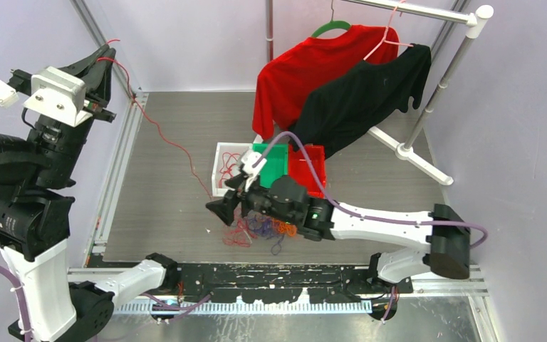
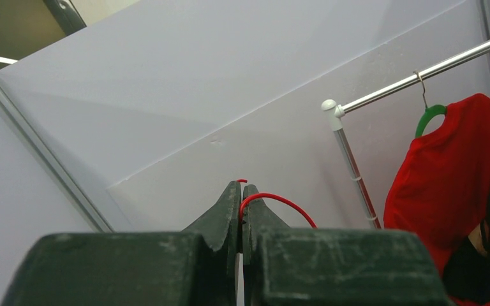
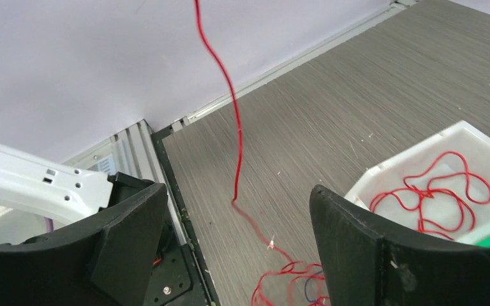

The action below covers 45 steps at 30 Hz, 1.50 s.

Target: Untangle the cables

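Note:
The cables (image 1: 263, 229) lie as a tangled heap of red, orange and purple wires on the grey table, near the front edge. One red cable (image 1: 164, 135) runs from the heap up and left to my left gripper (image 1: 107, 51), which is raised high at the far left. In the left wrist view the left gripper (image 2: 241, 189) is shut on that red cable (image 2: 281, 201). My right gripper (image 1: 222, 210) hovers well above the table at the heap's left side. In the right wrist view it (image 3: 237, 190) stands open and holds nothing, with the slack red cable (image 3: 233, 115) and the heap's edge (image 3: 290, 280) beyond it.
A white bin (image 1: 222, 153) holding loose red cable stands behind the heap, with a green bin (image 1: 276, 160) and a red bin (image 1: 312, 169) to its right. A clothes rack (image 1: 427, 107) with a red shirt (image 1: 299, 71) and a black shirt (image 1: 370, 96) stands at the back right.

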Available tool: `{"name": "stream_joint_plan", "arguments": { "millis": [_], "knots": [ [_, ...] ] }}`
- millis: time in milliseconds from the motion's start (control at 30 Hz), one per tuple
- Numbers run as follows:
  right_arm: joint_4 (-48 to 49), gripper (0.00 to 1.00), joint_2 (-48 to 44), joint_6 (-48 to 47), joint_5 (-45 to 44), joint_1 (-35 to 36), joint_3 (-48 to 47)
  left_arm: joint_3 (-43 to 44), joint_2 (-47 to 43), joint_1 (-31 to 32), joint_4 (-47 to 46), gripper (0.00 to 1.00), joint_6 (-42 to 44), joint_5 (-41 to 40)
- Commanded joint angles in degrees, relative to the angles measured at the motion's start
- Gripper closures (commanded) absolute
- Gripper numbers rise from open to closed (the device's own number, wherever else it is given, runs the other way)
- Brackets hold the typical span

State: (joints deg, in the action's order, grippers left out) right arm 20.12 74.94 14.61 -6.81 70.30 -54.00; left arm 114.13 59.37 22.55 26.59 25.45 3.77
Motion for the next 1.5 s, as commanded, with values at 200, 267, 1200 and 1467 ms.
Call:
{"name": "stream_joint_plan", "arguments": {
  "millis": [200,267,1200,1467],
  "knots": [
    [2.3,0.17,12.5,-5.1,-4.5,0.6,-8.3,4.4,-0.2,-0.1,1.0,1.0,-2.9,4.6],
    [2.5,0.17,14.0,-5.1,-4.7,0.6,-8.2,4.7,-0.1,-0.1,1.1,1.0,-3.0,4.7],
    [11.3,0.99,6.6,-2.8,-6.6,0.2,2.7,-35.3,-16.2,-0.2,10.1,0.9,-21.9,10.3],
    [10.7,0.99,3.1,-1.3,-6.4,0.2,3.7,-44.7,-14.1,-0.1,17.6,0.72,-22.7,34.5]
  ]
}}
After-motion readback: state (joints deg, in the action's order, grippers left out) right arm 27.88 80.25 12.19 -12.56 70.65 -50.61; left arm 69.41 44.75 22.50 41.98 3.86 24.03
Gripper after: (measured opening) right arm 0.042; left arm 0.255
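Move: The hanging red cable's strand to be pinched lies about 5 cm left, 3 cm ahead and 12 cm below the open right hand. The cable tangle is around 5 cm to that hand's right, level fore and aft, some 28 cm down; the white tray is about 17 cm ahead, straight in line and 27 cm down, with the green tray 10 cm to the tray's right. From the left hand, still gripping the cable up high, that strand is some 49 cm below, 6 cm right and 1 cm back. The hanging red cable is met by the right hand, which drops about 12 cm while easing left and slightly forward, fingertips tipping down, pinches the strand shut, then rises some 9 cm and draws back right. Once the right has shut, the left hand parts its fingers about a quarter and plunges some 30 cm towards the right gripper, also going right, tipping down about 50 degrees and turning clockwise. ##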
